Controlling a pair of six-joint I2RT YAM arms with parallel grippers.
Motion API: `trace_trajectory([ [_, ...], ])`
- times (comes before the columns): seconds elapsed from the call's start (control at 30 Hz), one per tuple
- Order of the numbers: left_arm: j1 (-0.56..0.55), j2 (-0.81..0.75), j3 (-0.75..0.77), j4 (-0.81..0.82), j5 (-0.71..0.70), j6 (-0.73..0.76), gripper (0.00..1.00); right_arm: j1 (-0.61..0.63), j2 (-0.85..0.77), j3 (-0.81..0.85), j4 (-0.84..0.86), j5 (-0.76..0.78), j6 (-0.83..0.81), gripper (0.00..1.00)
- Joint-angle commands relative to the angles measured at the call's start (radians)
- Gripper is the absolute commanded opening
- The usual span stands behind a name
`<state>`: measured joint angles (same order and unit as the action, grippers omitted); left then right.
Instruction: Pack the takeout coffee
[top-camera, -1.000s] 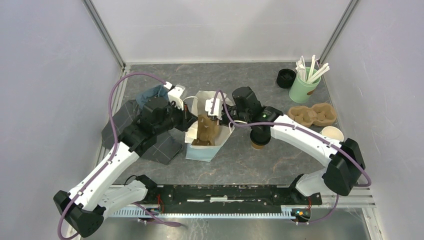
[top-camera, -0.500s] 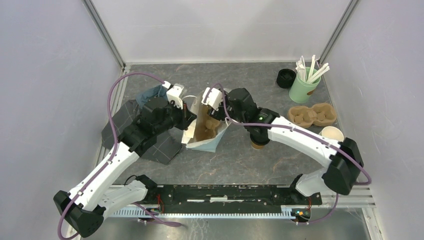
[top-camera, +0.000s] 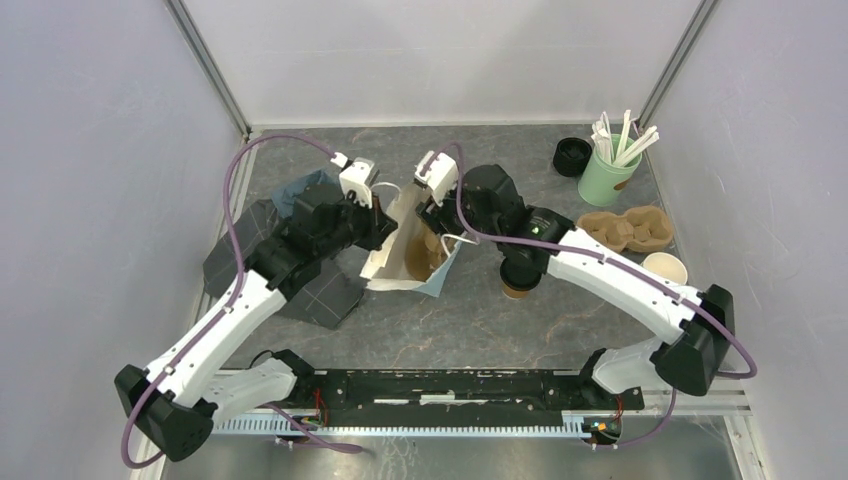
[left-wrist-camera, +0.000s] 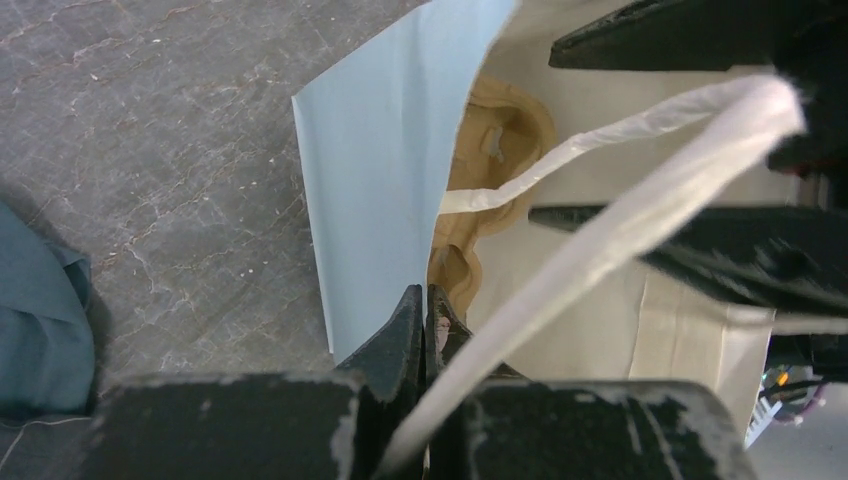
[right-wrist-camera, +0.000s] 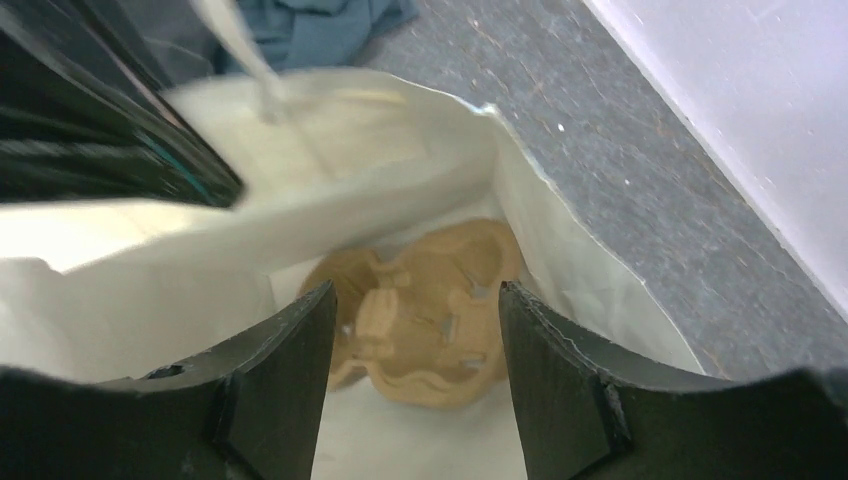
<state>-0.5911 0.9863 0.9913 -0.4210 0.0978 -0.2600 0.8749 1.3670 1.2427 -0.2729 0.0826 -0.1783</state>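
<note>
A white paper bag (top-camera: 395, 262) with a pale blue outside stands mid-table, leaning. My left gripper (top-camera: 382, 214) is shut on its left rim; in the left wrist view the shut gripper (left-wrist-camera: 422, 308) pinches the blue wall (left-wrist-camera: 380, 190) beside a white handle (left-wrist-camera: 620, 225). My right gripper (top-camera: 433, 214) hangs open over the bag's mouth. Between its spread fingers (right-wrist-camera: 415, 335) a brown pulp carrier (right-wrist-camera: 430, 320) lies on the bag's floor, untouched. The takeout coffee (top-camera: 516, 288) stands right of the bag; its black lid and brown base show under the right arm.
Dark folded cloths (top-camera: 245, 255) and a blue cloth (top-camera: 300, 190) lie left of the bag. At the back right are a black cup (top-camera: 572, 156), a green cup of stirrers (top-camera: 608, 175), another pulp carrier (top-camera: 625, 230) and a cream-rimmed cup (top-camera: 665, 268).
My right gripper has opened and let go of the pulp carrier, which now sits lower in the bag. The left gripper has shifted toward the back with the rim, and the bag leans.
</note>
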Motion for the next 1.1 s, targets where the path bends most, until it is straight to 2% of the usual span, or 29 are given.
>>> trace_trajectory([
  [0.0, 0.002, 0.089, 0.099, -0.046, -0.043, -0.097, 0.02, 0.003, 0.053, 0.187, -0.084, -0.079, 0.155, 0.68],
  [0.1, 0.001, 0.155, 0.148, -0.080, -0.023, -0.190, 0.02, 0.004, 0.075, 0.219, -0.065, -0.135, 0.264, 0.72],
  [0.17, 0.002, 0.186, 0.175, -0.088, -0.004, -0.253, 0.02, 0.003, 0.091, 0.260, -0.086, -0.096, 0.317, 0.79],
  [0.3, 0.001, 0.227, 0.231, -0.128, -0.012, -0.340, 0.02, -0.014, 0.162, 0.460, -0.248, 0.015, 0.388, 0.87],
  [0.47, 0.001, 0.251, 0.265, -0.173, -0.054, -0.374, 0.02, -0.037, 0.254, 0.779, -0.463, 0.184, 0.384, 0.97],
  [0.57, 0.001, 0.257, 0.265, -0.182, -0.076, -0.384, 0.02, -0.084, 0.263, 0.889, -0.622, 0.274, 0.410, 0.98],
  [0.67, 0.001, 0.262, 0.270, -0.182, -0.071, -0.390, 0.02, -0.134, 0.164, 0.738, -0.632, 0.235, 0.449, 0.98],
  [0.87, 0.002, 0.286, 0.297, -0.201, -0.061, -0.394, 0.02, -0.136, 0.029, 0.451, -0.611, 0.112, 0.526, 0.98],
  [1.0, 0.001, 0.306, 0.314, -0.210, -0.056, -0.411, 0.02, -0.133, -0.041, 0.225, -0.438, -0.011, 0.552, 0.98],
  [1.07, 0.002, 0.315, 0.324, -0.211, -0.048, -0.413, 0.02, -0.132, -0.061, 0.149, -0.355, -0.026, 0.568, 0.96],
])
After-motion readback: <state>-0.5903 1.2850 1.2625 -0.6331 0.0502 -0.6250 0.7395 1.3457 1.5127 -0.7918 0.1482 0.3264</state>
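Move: The bag's right handle hangs about 6 cm to the right of the right hand, some 4 cm nearer the base and a few centimetres lower. The cup carrier lies inside the bag, roughly 14 cm below this hand and 2 cm back, about 1 cm to its left; the lidded coffee cup stands some 14 cm right, 7 cm back and 18 cm down. From the left hand, already pinching the bag's left rim, that right handle is about 12 cm right and 2 cm back, at about its height. The right hand climbs out of the bag mouth, up some 15 cm and a little left at first, then forward, its part-open fingers spreading fully, before it swings right about 11 cm over the right rim and sinks back steeply beside it, turning some 25 degrees clockwise and tipping down until the handle and rim lie between the open fingers. Meanwhile the left hand keeps its pinch on the left rim and takes it a few centimetres forward and right, sinking slightly and tipping its fingers down about 20 degrees. ##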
